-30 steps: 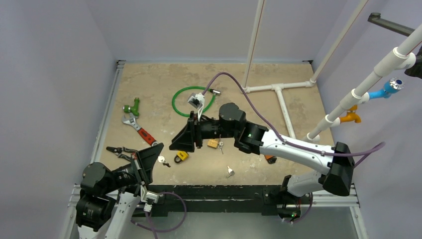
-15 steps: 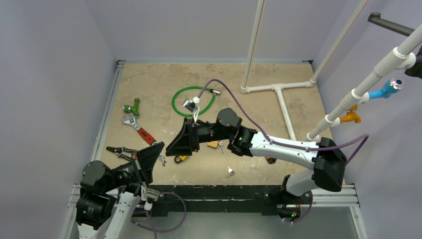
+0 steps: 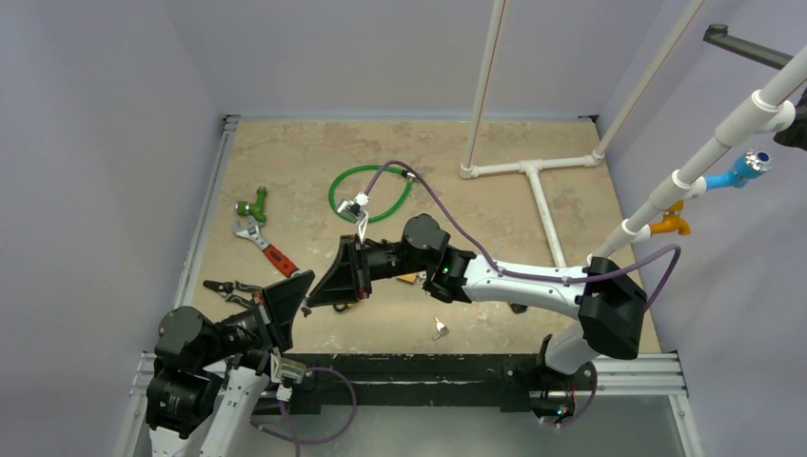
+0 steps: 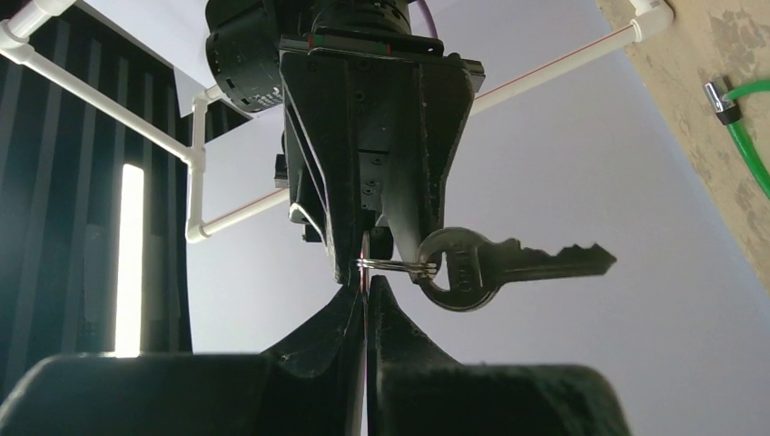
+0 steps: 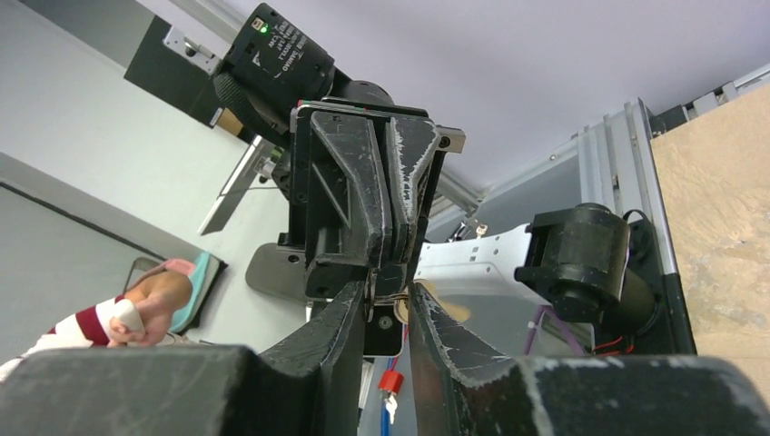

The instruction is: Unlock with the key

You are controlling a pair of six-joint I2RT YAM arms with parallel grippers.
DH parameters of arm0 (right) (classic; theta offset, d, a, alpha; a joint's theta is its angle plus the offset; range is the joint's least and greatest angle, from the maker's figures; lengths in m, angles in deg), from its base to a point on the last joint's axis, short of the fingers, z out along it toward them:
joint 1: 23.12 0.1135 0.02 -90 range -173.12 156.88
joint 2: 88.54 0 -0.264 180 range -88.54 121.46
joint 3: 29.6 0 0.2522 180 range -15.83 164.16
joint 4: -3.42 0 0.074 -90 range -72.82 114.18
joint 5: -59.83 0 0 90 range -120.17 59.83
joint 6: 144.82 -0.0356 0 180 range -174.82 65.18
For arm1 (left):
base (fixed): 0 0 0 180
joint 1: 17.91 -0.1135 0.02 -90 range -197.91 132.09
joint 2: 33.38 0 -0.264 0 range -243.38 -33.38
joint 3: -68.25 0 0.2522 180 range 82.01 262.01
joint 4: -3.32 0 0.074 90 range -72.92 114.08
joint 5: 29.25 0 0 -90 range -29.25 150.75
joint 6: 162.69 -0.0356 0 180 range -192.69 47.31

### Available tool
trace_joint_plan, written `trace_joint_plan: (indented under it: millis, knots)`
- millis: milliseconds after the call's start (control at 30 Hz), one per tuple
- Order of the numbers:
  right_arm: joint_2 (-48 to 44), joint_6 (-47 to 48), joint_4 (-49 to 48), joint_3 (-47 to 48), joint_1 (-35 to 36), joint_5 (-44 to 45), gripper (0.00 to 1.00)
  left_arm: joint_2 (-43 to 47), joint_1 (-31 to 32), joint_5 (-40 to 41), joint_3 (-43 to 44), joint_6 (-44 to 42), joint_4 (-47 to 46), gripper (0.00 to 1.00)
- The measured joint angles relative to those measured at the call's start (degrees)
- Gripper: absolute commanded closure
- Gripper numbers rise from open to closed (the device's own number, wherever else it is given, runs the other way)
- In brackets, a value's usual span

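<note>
My left gripper (image 4: 366,283) is shut on a key on a thin ring (image 4: 399,266), and a second, silver key (image 4: 508,265) hangs from the ring, its blade pointing right. My right gripper (image 5: 389,292) meets it tip to tip. Its jaws stand a narrow gap apart, and the ring spans that gap. From above, both grippers touch near the table's front left: the left gripper (image 3: 301,297) and the right gripper (image 3: 310,301). A yellow padlock (image 3: 348,305) peeks out under the right gripper. A brass padlock (image 3: 409,279) lies mostly hidden beneath the right arm.
A loose key (image 3: 439,328) lies near the front edge. At the left are pliers (image 3: 228,286), a red-handled wrench (image 3: 262,243) and a green fitting (image 3: 252,205). A green hose loop (image 3: 371,193) lies behind the arm. White pipes (image 3: 533,169) cross the back right.
The right arm has swung left and toward the front, bringing its gripper to the left gripper's tip, and its jaws have narrowed. The left gripper has stayed put, shut on its key.
</note>
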Motion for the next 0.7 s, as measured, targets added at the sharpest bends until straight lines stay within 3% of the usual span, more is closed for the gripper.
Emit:
trace_joint_plan:
  millis: [233, 400, 500, 533, 600, 700]
  knots:
    - [0.0, -1.2, -1.3, 0.2, 0.0, 0.0, 1.0, 0.0, 0.0, 0.3, -0.5, 0.0, -0.5, 1.0]
    - [1.2, -3.7, -4.3, 0.1, 0.0, -0.2, 1.0, 0.0, 0.0, 1.3, -0.6, 0.0, -1.4, 0.99]
    - [1.2, -4.2, -4.7, -0.3, -0.2, 0.1, 1.0, 0.0, 0.0, 1.6, -0.6, 0.0, -1.6, 0.69]
    - [0.9, -3.9, -4.3, -0.6, -0.2, 0.1, 1.0, 0.0, 0.0, 1.7, -0.6, 0.0, -1.8, 0.52]
    - [-0.1, -2.7, -1.7, -1.2, -0.5, 0.2, 1.0, 0.0, 0.0, 2.3, -0.6, 0.5, -2.3, 0.28]
    - [-3.1, 1.9, 7.0, -1.3, -1.0, 1.1, 1.0, -0.1, 0.0, 3.3, 0.4, 3.0, -1.7, 0.08]
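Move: The key to be handed over is still pinched in the shut left fingertips, its middle about 1 cm ahead and 1 cm right of that hand. It lies 1 cm to the left of the right hand, between its slightly open fingers. Down on the table, some 32 cm below, the yellow padlock lies about 6 cm ahead and 4 cm right of the right hand, the brass padlock roughly 12 cm ahead and 17 cm right. Hold the left gripper nearly still while the right fingers close fully on the key beside it, the right hand rising just under 1 cm. Then open the left fingers wide, easing that hand about 1 cm forward, left and up, and draw the right gripper some 2 cm down and 1 cm right with the key in its grip. ##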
